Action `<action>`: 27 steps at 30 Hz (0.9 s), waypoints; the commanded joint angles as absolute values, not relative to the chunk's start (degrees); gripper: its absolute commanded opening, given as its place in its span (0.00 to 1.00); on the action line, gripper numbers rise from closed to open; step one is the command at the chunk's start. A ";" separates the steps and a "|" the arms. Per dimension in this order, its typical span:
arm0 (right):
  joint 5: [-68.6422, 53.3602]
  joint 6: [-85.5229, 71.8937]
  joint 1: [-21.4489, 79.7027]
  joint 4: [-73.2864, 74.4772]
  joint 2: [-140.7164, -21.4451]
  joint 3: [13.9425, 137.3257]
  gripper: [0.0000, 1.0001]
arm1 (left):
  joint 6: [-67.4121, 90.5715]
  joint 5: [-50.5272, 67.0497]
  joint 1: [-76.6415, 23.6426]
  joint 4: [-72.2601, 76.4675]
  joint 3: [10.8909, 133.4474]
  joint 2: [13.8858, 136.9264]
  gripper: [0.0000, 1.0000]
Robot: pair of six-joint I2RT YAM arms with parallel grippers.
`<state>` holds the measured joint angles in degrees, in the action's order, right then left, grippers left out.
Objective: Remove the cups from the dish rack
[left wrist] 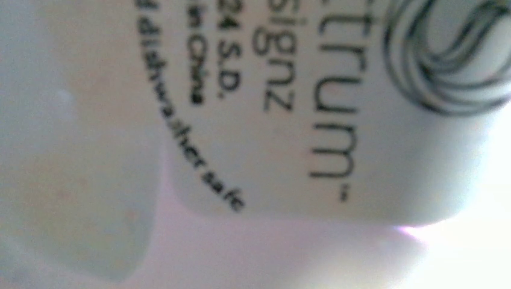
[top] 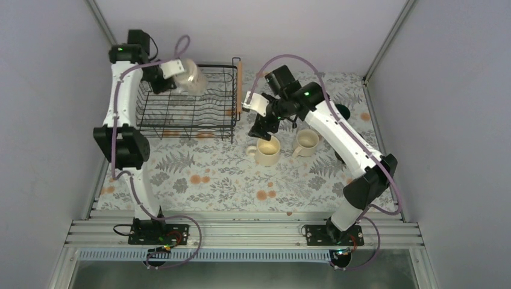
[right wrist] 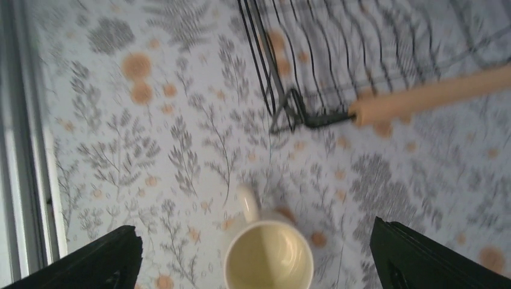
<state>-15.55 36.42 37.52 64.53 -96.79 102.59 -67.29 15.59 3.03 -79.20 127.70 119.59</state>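
Note:
The black wire dish rack (top: 181,114) stands at the back left, with a wooden handle (top: 239,84) on its right side. Above its far edge my left gripper (top: 182,73) is shut on a tilted white mug (top: 194,78). The mug's printed base (left wrist: 289,108) fills the left wrist view and hides the fingers. To the right of the rack my right gripper (top: 263,127) hangs open over a wide cream mug (top: 268,150) that stands upright on the table. In the right wrist view this mug (right wrist: 268,259) lies between the spread fingers (right wrist: 90,262) without touching them. A smaller beige mug (top: 306,142) stands just to its right.
The floral tablecloth (top: 211,180) covers the table. The rack's corner and wooden handle (right wrist: 428,96) lie just beyond the cream mug in the right wrist view. A dark round thing (top: 342,111) sits half hidden behind the right arm. Grey walls enclose the left, back and right.

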 commanded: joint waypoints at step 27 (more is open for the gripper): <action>-61.47 31.86 20.30 55.71 -94.42 125.14 1.00 | -21.66 77.23 -14.67 -28.10 116.25 102.23 0.02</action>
<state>-56.90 33.76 20.53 57.39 -94.76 124.38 -27.22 69.14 -11.86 -37.87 115.90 101.56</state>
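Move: My left hand already holds the floral cup above the dish rack, whose middle is about 3 cm ahead, 7 to the right and 17 below. My open right gripper, the goal, is some 36 cm to its right and 16 back. From my right hand, the floral cup is about 19 cm ahead, 25 left and slightly lower; one cream cup stands 7 cm ahead and 21 below, another 9 ahead and 16 right, equally low. I lift the floral cup with my left hand some 23 cm, first straight up, then sweeping about 20 cm right and some 9 back towards my right gripper, rolling nearly 60 degrees so the fingers swing from down to rightward, grip kept. Meanwhile my right hand rises about 22 cm, its wide-open fingers turning up some 40 degrees to face the cup. ##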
